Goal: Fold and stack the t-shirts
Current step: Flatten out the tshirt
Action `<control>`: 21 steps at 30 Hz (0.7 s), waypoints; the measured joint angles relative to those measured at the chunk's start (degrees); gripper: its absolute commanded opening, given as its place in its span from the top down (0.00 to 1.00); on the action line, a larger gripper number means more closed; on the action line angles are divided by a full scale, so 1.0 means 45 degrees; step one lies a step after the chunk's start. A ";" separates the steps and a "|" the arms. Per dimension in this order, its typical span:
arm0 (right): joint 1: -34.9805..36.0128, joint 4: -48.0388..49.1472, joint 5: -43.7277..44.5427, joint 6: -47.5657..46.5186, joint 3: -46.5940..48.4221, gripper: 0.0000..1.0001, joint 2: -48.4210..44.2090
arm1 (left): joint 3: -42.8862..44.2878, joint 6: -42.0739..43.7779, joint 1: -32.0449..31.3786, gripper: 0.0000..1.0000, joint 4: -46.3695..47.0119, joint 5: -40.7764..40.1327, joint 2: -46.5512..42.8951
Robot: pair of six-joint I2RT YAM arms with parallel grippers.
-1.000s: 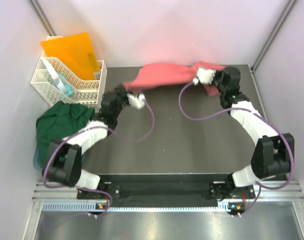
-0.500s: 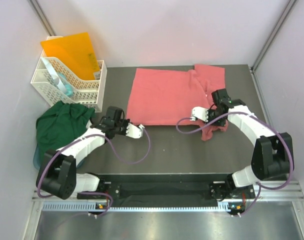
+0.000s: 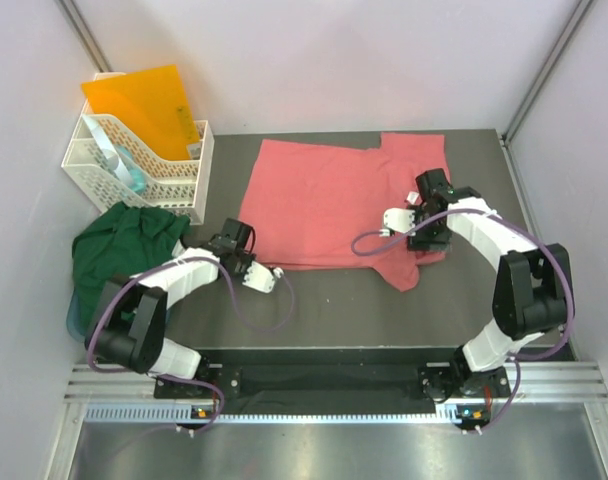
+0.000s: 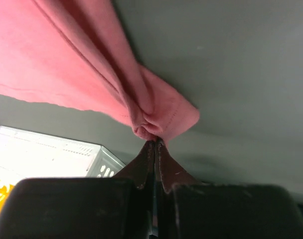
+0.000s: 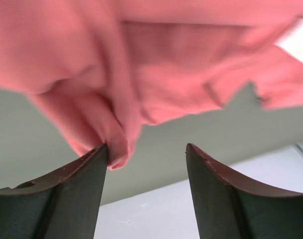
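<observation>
The salmon-pink t-shirt lies spread on the dark table, with one sleeve bunched at its near right. My left gripper is at the shirt's near left corner. In the left wrist view this gripper is shut on a puckered fold of the pink cloth. My right gripper is over the bunched sleeve. Its jaws stand open, and the loose pink cloth only brushes the left fingertip. The dark green t-shirt sits crumpled at the table's left edge.
A white plastic basket with an orange folder in it stands at the back left; its corner shows in the left wrist view. Pale walls close in the table on three sides.
Both arms carried the raised pink shirt toward the near side and laid it flat. The right gripper opened and let go of the cloth. The left stays shut on its corner.
</observation>
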 measured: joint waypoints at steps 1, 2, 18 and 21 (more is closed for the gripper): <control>-0.0010 0.0627 0.0151 0.0175 -0.0092 0.33 -0.0087 | 0.0223 -0.0175 -0.0029 1.00 -0.0121 -0.0136 0.0228; -0.0010 0.1137 0.0301 0.0311 -0.0233 0.33 -0.0214 | 0.0379 -0.0287 -0.0049 1.00 -0.0146 -0.0199 0.0374; -0.0447 0.3332 0.0389 0.1778 -0.1705 0.33 -0.3798 | 0.1141 -0.1496 -0.0709 1.00 -0.0194 -0.1015 0.1039; -0.0899 0.3385 0.0180 0.2011 -0.1841 0.34 -0.4167 | 0.1277 -0.1613 -0.0806 1.00 -0.0233 -0.1103 0.1064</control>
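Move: My right hand is already open over the t-shirt's near right corner, which lies some 4 cm back, 2 cm right and 4 cm below; the sleeve flap is about 11 cm back, 5 cm left and 5 cm down. The far right sleeve is roughly 22 cm ahead and 2 cm left. My left hand pinches the near left corner right at its fingertips; the crate stands about 24 cm to its left and 19 cm ahead. I lift my right hand about 8 cm clear of the t-shirt's near right corner, fingers staying wide open, edging a couple of centimetres right while the fingertips swing outward some 25 degrees and the hand turns a little clockwise. My left hand keeps its shut pinch on the near left corner and eases it about 2 cm forward and slightly right. ##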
